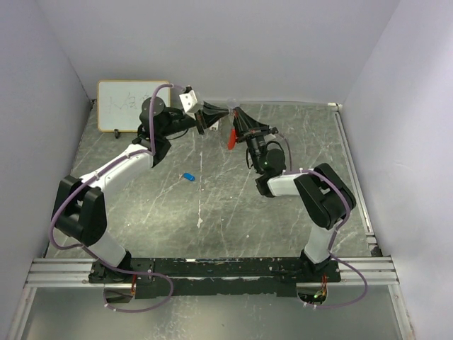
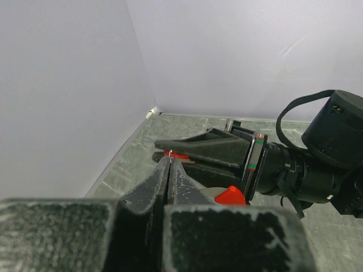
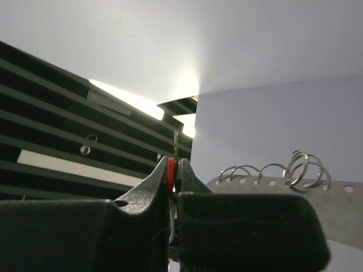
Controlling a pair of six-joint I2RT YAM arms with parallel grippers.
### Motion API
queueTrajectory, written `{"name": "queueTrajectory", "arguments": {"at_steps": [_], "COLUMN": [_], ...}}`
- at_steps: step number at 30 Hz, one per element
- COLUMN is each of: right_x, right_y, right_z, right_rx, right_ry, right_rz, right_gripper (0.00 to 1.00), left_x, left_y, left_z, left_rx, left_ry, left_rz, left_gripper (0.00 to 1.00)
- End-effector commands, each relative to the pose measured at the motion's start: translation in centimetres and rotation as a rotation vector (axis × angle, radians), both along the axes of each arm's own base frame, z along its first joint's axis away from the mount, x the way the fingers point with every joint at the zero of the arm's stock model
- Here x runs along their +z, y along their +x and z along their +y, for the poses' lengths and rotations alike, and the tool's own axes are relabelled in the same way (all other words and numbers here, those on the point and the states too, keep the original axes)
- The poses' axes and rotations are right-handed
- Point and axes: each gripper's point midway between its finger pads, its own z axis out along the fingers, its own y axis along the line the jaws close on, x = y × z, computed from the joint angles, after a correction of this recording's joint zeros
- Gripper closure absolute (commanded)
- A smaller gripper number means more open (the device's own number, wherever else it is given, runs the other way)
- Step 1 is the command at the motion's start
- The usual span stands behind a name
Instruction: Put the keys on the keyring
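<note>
My two grippers meet tip to tip above the back of the table. The left gripper (image 1: 224,113) (image 2: 169,160) is shut on the keyring's thin wire ring (image 2: 169,154). Its red strap (image 1: 231,138) (image 2: 231,196) hangs below the tips. The grey strip with holes and wire loops (image 3: 272,178) shows beside the right fingers. The right gripper (image 1: 238,115) (image 3: 174,161) is shut on the red key (image 3: 171,170) (image 2: 178,154). Its silver blade (image 3: 176,144) sticks up past the tips. The blue key (image 1: 188,176) lies loose on the table, below the left arm.
A small whiteboard (image 1: 131,105) leans against the back wall at the left, behind the left arm. White walls close in the grey marbled table (image 1: 212,212) on three sides. A metal rail (image 1: 352,170) runs along its right edge.
</note>
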Motion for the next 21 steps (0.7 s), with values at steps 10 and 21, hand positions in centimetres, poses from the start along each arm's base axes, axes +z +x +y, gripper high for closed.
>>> {"name": "queueTrajectory", "arguments": {"at_steps": [10,21], "right_x": [5.4,7.2], "right_y": [-1.0,0.2], "right_z": [-1.1,-3.0], "right_rx": [-0.003,-0.23], "right_ry": [-0.27,-0.978], "right_rz": [-0.193,-0.144], "right_gripper": [1.0,1.0], "left_x": [4.3,5.0], "left_y": [-0.8,-1.4], "left_z": [1.1,2.5], "left_rx": [0.055,0.115], "left_ry": [-0.11,-0.114], "left_rz": [-0.042,-0.009], "left_gripper": [0.62,0.48]}}
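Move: The keyring, a holed plate with a red handle, hangs at the left fingertips, its middle some 5 cm below that hand, about 3 cm back and 1 cm to its right. The red key, already pinched in the right fingers, is about 2 cm right of the left hand, 1 cm ahead and 1 cm above. From the right hand the keyring's middle lies some 4 cm back, 1 cm left and 5 cm below; the key sits right at its fingertips. The keyring is let go by the left fingers, which open to nearly half and then rise about 4 cm, drawing a little to the left, away from the key. The right fingers keep their pinch on the red key and lift it some 6 cm with a slight drift right, the hand rolling about 35 degrees, its left side sinking. ##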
